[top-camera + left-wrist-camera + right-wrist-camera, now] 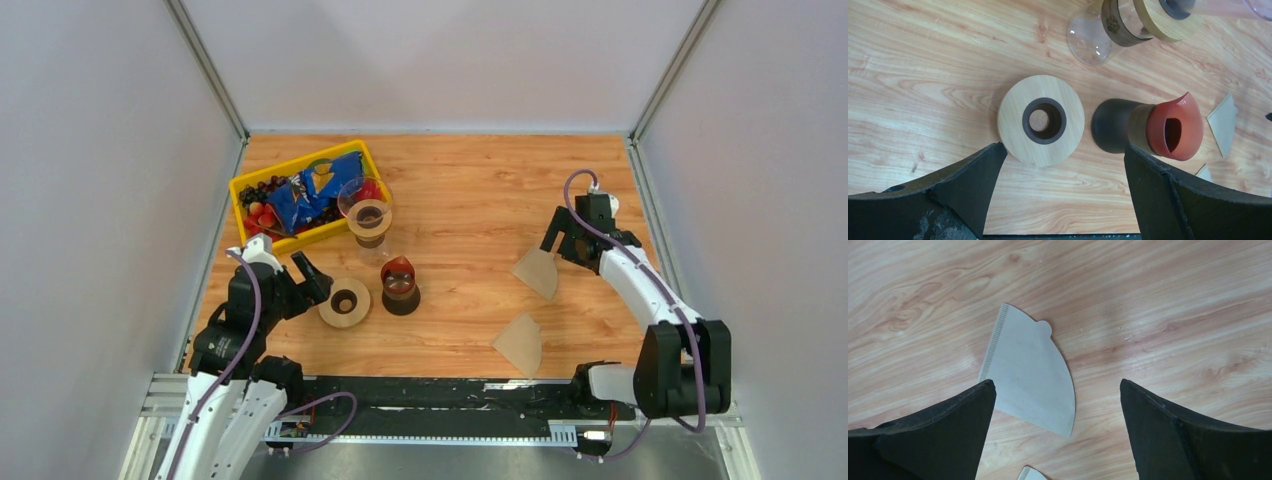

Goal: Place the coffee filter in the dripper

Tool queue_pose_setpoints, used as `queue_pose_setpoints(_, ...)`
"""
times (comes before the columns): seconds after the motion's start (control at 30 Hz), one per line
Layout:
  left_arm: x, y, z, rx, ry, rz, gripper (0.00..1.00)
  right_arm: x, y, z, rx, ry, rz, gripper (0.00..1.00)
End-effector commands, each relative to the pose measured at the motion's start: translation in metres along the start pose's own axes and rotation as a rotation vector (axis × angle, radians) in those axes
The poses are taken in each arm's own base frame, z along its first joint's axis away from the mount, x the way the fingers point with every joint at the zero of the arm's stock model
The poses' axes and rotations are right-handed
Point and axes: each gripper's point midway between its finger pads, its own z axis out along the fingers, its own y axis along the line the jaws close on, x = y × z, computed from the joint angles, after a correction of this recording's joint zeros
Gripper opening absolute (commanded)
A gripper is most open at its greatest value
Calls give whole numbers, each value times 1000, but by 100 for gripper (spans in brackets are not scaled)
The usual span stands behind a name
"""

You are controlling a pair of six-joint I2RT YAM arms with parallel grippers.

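Observation:
Two coffee filters lie flat on the right of the table: the far coffee filter (537, 271) (1030, 370) and a nearer one (520, 342) (1031, 474). My right gripper (562, 245) (1057, 382) hovers open over the far filter with nothing between its fingers; its left finger covers the filter's lower left corner. The dripper (367, 216), a clear cone with a wooden collar (1164, 22), stands upright by the yellow tray. My left gripper (312, 278) (1063, 150) is open and empty, low on the left, just short of the tan ring disc.
A tan ring disc with a dark hole (344, 303) (1041, 120) and a dark red-brown piece on a black base (399, 285) (1168, 131) sit in front of the dripper. The yellow tray (262, 178) holds snack packets and fruit. Walls close in on both sides.

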Motion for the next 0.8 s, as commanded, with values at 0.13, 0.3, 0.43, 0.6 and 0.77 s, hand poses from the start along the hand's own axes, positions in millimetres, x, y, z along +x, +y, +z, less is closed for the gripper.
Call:
queue_pose_setpoints(0.13,-1,-12,5,56,-4,-24,100,19,4,41,20,90,36,85)
queue_pose_setpoints(0.3,-1,-12,7,53,1,-17,100,47,5,54,51,166,4,77)
queue_pose_setpoints(0.43,0,-11,9,50,8,-13,100,62,6,59,68,205,-9,72)
queue_pose_setpoints(0.6,1,-13,10,54,20,-3,100,76,5,62,116,218,-32,68)
queue_pose_setpoints(0.77,2,-13,12,55,28,-1,100,93,9,67,133,255,-55,62)
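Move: The upper coffee filter lies flat on the table about 4 cm to the right hand's left and 1 cm ahead, roughly 9 cm below. A second filter lies some 16 cm back and 6 cm left of that hand; the red-topped pitcher stands about 36 cm to its left and 8 cm back. From the left hand, the upper filter is some 46 cm to the right, 3 cm ahead and 17 cm down. The right hand's left finger comes down onto the upper filter, seeming just to touch the paper, while the other fingertip reaches the table just outside its curved edge. The hand sinks about 8 cm, slowing near the table and easing some 2.5 cm left; it tips about 15 degrees steeper while the fingers close to roughly two thirds open. ##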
